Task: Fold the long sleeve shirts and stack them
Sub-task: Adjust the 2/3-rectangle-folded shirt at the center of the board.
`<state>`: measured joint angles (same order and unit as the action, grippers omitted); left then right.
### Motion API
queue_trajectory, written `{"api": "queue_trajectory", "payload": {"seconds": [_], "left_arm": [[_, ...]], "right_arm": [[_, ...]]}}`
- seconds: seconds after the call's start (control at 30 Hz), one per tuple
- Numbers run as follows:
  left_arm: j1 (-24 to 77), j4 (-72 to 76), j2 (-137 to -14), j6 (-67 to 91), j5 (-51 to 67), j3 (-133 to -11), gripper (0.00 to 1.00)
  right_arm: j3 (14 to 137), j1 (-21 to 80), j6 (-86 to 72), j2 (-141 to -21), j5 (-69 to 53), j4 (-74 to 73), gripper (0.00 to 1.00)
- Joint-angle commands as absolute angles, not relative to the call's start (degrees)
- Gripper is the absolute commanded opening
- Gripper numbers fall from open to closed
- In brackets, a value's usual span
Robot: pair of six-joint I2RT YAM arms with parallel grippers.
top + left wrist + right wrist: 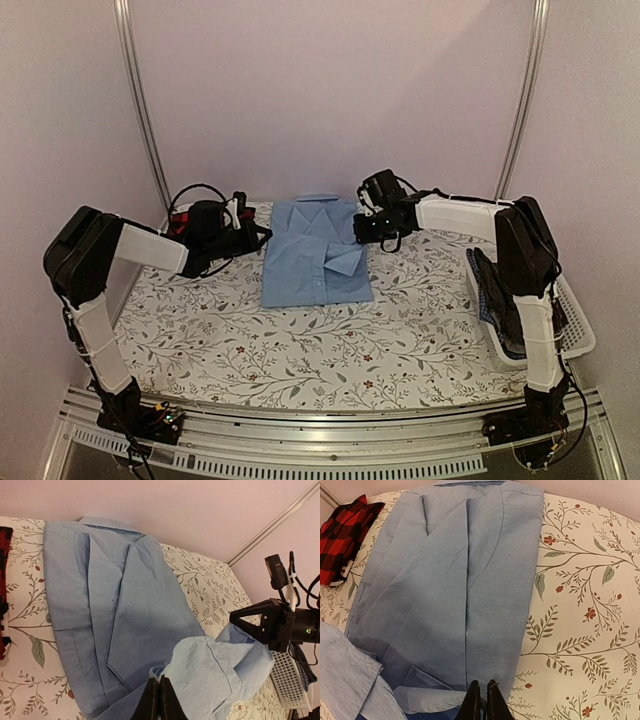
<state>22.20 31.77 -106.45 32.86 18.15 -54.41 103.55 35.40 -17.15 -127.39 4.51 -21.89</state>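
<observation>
A light blue long sleeve shirt (315,255) lies folded at the table's middle, collar toward the far wall. My left gripper (262,236) is at its left edge. In the left wrist view this gripper (157,677) is shut on the shirt's raised lower hem. My right gripper (360,232) is at the shirt's right edge, and in its own view it (483,681) is shut where the hem fold (430,700) runs under the tips. A red-and-black plaid shirt (345,535) lies folded at the far left, partly under my left arm.
A white plastic basket (578,335) stands at the table's right edge with dark checked shirts (497,300) lying inside it. The floral tablecloth (300,350) covers the table. Metal frame posts (140,110) rise at the back corners.
</observation>
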Motion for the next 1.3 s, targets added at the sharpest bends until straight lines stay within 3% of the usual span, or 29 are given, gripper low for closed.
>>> {"api": "queue_trajectory", "payload": {"seconds": [0.0, 0.23, 0.47, 0.7, 0.83, 1.27], "left_arm": [[24.12, 36.64, -106.67, 32.46, 19.95, -53.61, 0.02], [25.89, 40.26, -101.43, 32.34, 22.96, -44.97, 0.01], [28.05, 39.56, -97.66, 30.04, 25.56, -40.54, 0.01], [28.17, 38.5, -96.86, 29.86, 24.85, -39.88, 0.01], [28.18, 38.41, -96.81, 29.88, 24.95, -39.92, 0.0], [28.09, 36.8, -95.99, 28.73, 25.42, -40.68, 0.0]], "right_arm": [[100.4, 35.24, -18.26, -126.36, 1.85, -21.69, 0.05], [87.94, 35.33, -19.88, -119.58, -2.31, -15.03, 0.06], [85.98, 35.39, -20.95, -119.25, -2.91, -13.79, 0.08], [85.39, 36.78, -18.97, -116.07, -2.32, -13.01, 0.39], [83.71, 37.82, -16.3, -113.29, -3.01, -11.84, 0.48], [81.62, 39.38, -7.25, -113.57, -10.21, -13.45, 0.47]]}}
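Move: Both grippers hold the shirt's turned-up flap. The shirt's near edge, towards which they travel, has its middle some 13 cm back, 13 cm right and 11 cm below the left gripper; from the right gripper it is about 13 cm back, 9 cm left and 8 cm down. The collar lies about 22 cm ahead and 13 cm right of the left gripper, the red checked shirt roughly 13 cm ahead and 19 cm left of it. Bring both grippers back towards the shirt's near edge, drawing the flap along: the left about 9 cm back and a little right, yawing some 10 degrees clockwise, fingers kept shut on the cloth. Take the right back and down about 5 cm each, open it wide to let the flap go, rise, and ease farther back, yawing counter-clockwise, to hover over the cloth. ##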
